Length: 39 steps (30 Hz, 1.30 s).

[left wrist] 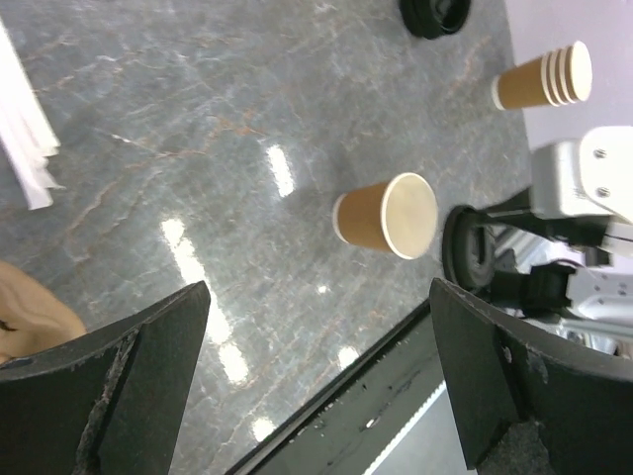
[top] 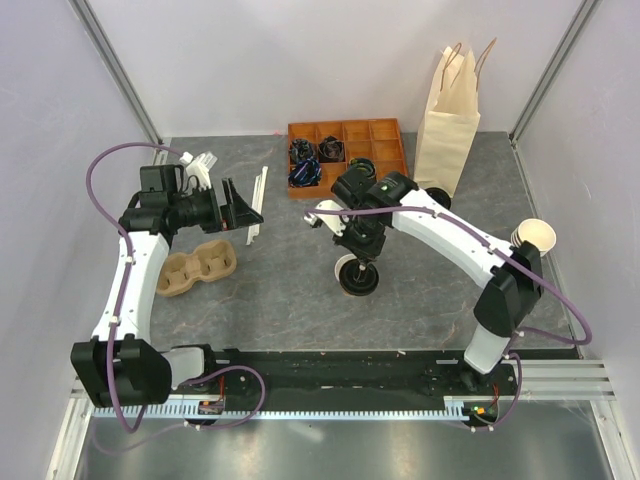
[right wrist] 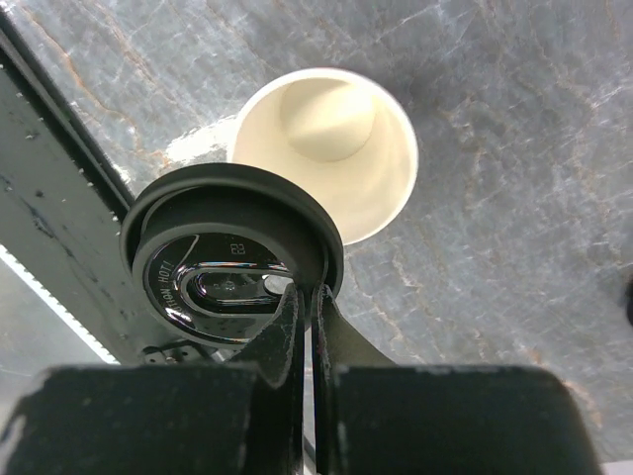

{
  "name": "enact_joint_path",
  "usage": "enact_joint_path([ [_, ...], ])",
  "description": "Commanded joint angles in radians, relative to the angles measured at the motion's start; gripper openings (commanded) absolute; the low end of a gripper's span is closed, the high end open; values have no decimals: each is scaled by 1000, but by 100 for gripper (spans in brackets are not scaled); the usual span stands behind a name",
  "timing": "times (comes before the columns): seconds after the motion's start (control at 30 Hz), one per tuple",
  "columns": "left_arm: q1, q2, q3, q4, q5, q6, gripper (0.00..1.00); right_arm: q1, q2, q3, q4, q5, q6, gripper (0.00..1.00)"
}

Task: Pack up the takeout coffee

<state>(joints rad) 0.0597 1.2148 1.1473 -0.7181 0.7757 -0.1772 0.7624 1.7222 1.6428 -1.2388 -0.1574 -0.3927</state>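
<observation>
A lidless tan paper cup point(right wrist: 326, 148) stands upright on the grey table, also visible as the tan cup point(left wrist: 386, 215) in the left wrist view. My right gripper point(right wrist: 309, 297) is shut on the rim of a round black lid point(right wrist: 227, 257). It holds the lid tilted just beside and above the cup's open mouth. From above, the right gripper point(top: 357, 262) and the lid point(top: 358, 282) sit at mid-table. A lidded takeout coffee is out of view. My left gripper point(left wrist: 318, 287) is open and empty, raised at the left gripper point(top: 243, 205) spot, well left of the cup.
A brown pulp cup carrier point(top: 200, 268) lies below the left gripper. White straws point(top: 258, 200) lie beside it. An orange compartment tray point(top: 385, 150) and a tall paper bag point(top: 450, 120) stand at the back. A stack of paper cups point(top: 535, 238) is at the right.
</observation>
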Motion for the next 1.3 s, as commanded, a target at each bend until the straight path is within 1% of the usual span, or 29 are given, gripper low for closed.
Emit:
enact_joint_path([
  [0.0,3,-17,32,-15,74,44,100,-2,39,93,-31,59,-32,0],
  [0.07,3,-14,31,-11,73,35,100,0,63,101,-27,76,-29,0],
  [0.17,3,-14,23,2,69,19,100,0,74,100,24,110,-17,0],
  [0.53,3,-20,5,17,63,2,100,0,106,72,79,95,2,0],
  [1.03,5,-9,6,19,60,1,100,3,111,-17,160,111,-6,0],
  [1.27,5,-6,5,20,48,-2,100,5,108,-83,199,113,5,0],
])
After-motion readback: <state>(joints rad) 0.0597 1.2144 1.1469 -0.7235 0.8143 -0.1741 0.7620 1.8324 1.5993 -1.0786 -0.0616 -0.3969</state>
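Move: The open cup that the right hand is bringing its held lid to stands about 2 cm ahead and 3 cm left of that hand, its middle some 10 cm below. The spare lid lies around 26 cm ahead and 19 cm right; the straws, 25 cm ahead and 28 cm left. From the left hand, the cup is roughly 7 cm back, 25 cm right and 18 cm lower. Still pinching the lid, the right hand carries it some 4 cm forward, then about 4 cm down onto the cup. ##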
